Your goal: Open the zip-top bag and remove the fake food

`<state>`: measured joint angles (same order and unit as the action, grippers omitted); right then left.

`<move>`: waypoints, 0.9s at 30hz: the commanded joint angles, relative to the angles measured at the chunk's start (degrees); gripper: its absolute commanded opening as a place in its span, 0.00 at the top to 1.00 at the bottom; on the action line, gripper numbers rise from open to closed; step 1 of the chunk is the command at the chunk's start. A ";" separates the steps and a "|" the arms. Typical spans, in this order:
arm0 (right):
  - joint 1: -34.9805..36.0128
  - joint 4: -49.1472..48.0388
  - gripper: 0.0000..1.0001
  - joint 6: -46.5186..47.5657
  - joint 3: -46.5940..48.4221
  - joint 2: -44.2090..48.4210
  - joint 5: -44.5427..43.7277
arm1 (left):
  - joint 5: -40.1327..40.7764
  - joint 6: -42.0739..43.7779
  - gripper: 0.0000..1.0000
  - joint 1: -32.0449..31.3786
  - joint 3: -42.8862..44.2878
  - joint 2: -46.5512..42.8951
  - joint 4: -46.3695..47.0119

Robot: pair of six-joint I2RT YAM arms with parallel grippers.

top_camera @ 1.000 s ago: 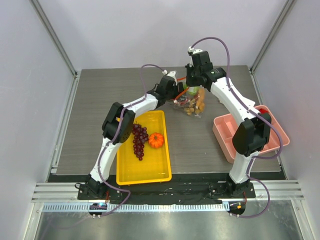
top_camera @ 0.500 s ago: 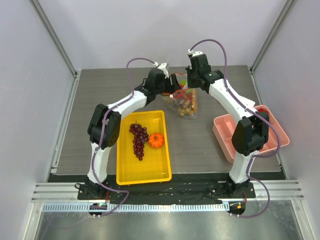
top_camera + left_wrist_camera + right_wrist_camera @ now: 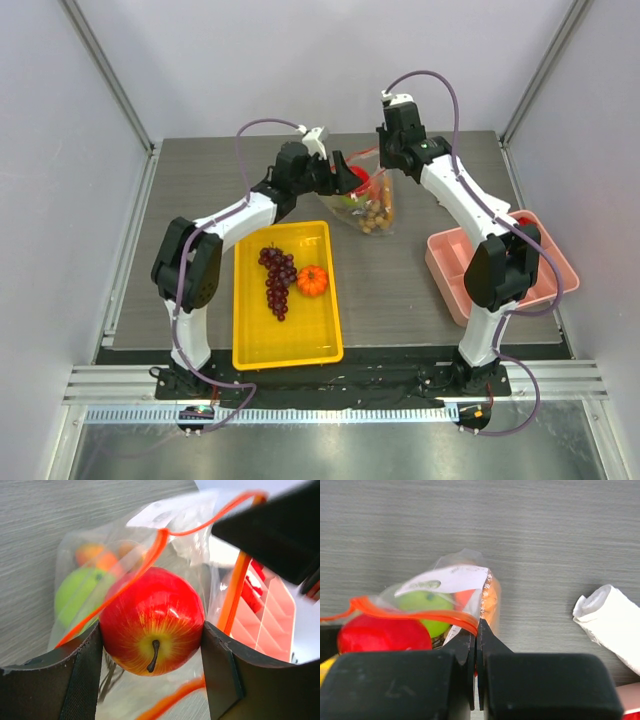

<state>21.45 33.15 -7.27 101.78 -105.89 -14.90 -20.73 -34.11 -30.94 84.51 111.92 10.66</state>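
Observation:
The clear zip-top bag (image 3: 372, 208) hangs over the far middle of the table with its orange-red zip strip (image 3: 161, 539) parted. My right gripper (image 3: 478, 630) is shut on the strip at one end of the mouth and holds the bag (image 3: 465, 577) up. My left gripper (image 3: 151, 636) is shut on a red apple (image 3: 152, 617) at the bag's mouth, also seen from above as the red apple (image 3: 358, 178). A green apple (image 3: 82, 592), orange pieces and a tan cluster (image 3: 375, 215) lie inside the bag. Purple grapes (image 3: 277, 280) and an orange pumpkin (image 3: 312, 280) rest in the yellow tray (image 3: 290, 340).
A pink divided tray (image 3: 450, 268) sits at the table's right edge beside the right arm. A white roll of cloth (image 3: 610, 622) lies on the table to the right of the bag. The grey table (image 3: 390, 290) runs to side rails and walls.
The left arm's elbow has swung to the left and the red apple now shows in its gripper at the bag's mouth. The bag shifted slightly left and the right gripper slightly right.

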 commanded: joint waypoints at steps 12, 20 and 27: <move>-0.36 -3.17 0.98 1.91 0.00 2.52 -2.25 | -8.36 -39.62 1.00 5.53 1.36 -5.22 25.02; -0.45 -1.77 0.99 0.94 0.44 3.49 -2.07 | 4.08 -13.24 1.00 4.40 -6.80 -22.68 -4.55; -0.53 -1.51 0.99 0.76 0.53 2.70 -0.57 | 25.19 -6.15 1.00 -3.68 -27.36 -44.13 -23.11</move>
<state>21.15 32.80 -6.17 101.93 -105.73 -15.88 -10.17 -48.47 -30.83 64.58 76.51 2.70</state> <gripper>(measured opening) 0.026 0.662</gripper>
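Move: The left hand already grips the red apple in the zip-top bag's mouth. The yellow tray's middle lies about 20 cm back, 13 cm left and 18 cm below; in it the grapes are 16 back and 15 left, the pumpkin 16 back and 8 left. The bag's body is 2 cm ahead, 3 right and 10 below. From the right hand, pinching the bag's rim, the tray is some 24 cm back, 20 left and 20 below. Keeping its grip on the red apple, the left hand draws it up out of the bag's mouth by some 12 cm, the fingertips tipping upward about 30 degrees, then swings back and left roughly 10 cm each way towards the yellow tray, most of the tilt easing out again. The right hand stays put, still pinching the rim. ##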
